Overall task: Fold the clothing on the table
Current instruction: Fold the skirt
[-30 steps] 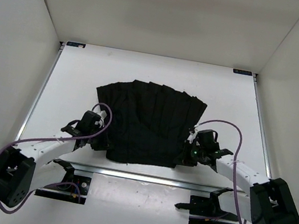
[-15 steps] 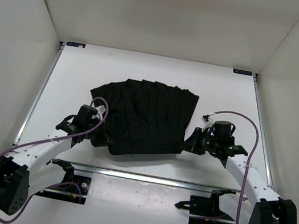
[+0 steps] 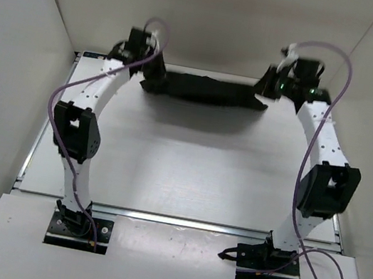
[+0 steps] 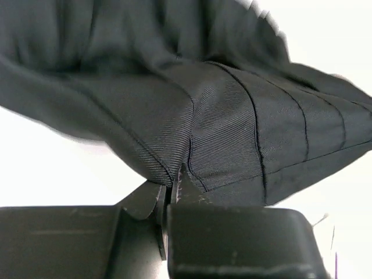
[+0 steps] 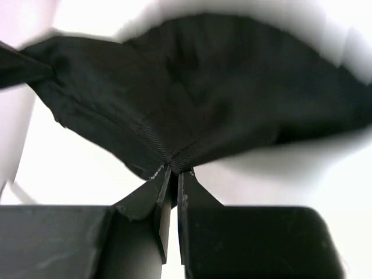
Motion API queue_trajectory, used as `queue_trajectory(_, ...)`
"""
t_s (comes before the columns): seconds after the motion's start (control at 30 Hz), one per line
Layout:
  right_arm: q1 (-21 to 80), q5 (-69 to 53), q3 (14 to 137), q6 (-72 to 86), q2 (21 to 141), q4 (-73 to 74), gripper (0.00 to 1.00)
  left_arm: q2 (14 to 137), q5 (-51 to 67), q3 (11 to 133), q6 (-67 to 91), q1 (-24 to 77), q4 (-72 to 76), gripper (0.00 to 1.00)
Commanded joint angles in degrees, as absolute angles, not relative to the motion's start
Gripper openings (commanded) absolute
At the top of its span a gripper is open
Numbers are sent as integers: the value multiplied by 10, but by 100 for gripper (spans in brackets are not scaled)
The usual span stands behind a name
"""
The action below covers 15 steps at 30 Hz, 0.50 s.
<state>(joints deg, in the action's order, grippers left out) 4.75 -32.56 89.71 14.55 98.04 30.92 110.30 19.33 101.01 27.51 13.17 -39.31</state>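
The black clothing (image 3: 203, 88) hangs stretched in a narrow band above the far part of the white table (image 3: 190, 162), held at both ends. My left gripper (image 3: 149, 74) is shut on its left end; in the left wrist view the jaws pinch a seamed edge of the clothing (image 4: 232, 133) at the left gripper (image 4: 172, 183). My right gripper (image 3: 263, 92) is shut on the right end; the right wrist view shows the right gripper (image 5: 174, 171) pinching a bunched corner of the clothing (image 5: 197, 99). A shadow lies on the table under the cloth.
Both arms reach far out, raised over the table's sides. White walls (image 3: 19, 23) close in the left, right and back. A silver rail (image 3: 179, 221) runs along the near edge, with the arm bases (image 3: 80, 229) on its near side.
Both grippers have lifted the clothing from the near middle of the table and carried it up and toward the far edge. The cloth now hangs taut between them instead of lying spread.
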Motion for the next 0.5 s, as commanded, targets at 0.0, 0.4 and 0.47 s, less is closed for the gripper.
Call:
queue_trajectory(0.0, 20, -283, 1145, 92, 994, 359, 0, 1097, 133, 1307, 230, 103, -477, 0)
queue_trajectory(0.4, -3, -266, 677, 52, 762, 347, 0, 860, 104, 759, 189, 112, -488, 0)
queue_trajectory(0.47, 35, -265, 599, 64, 728, 383, 0, 791, 107, 616, 209, 130, -479, 0)
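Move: The skirt is held near-shut by both hands at its two corners. Its hanging middle lies about 20 cm to the left hand's right, 3 cm back and 9 cm below. From the right hand it is about 20 cm to the left, 3 cm back and 13 cm below. The far table edge is about 15 cm straight ahead of the left hand and 18 below, and 17 straight ahead of the right hand and 23 below. Up and slightly forward in a fast whip, both arms together swing the gripped skirt some 20 cm higher. They then pull it back towards the bases by about 16 cm while dropping most of that height again. The fingers tip up about 30 degrees on the rise and tip back down on the descent, keeping their pinch on the corners. ##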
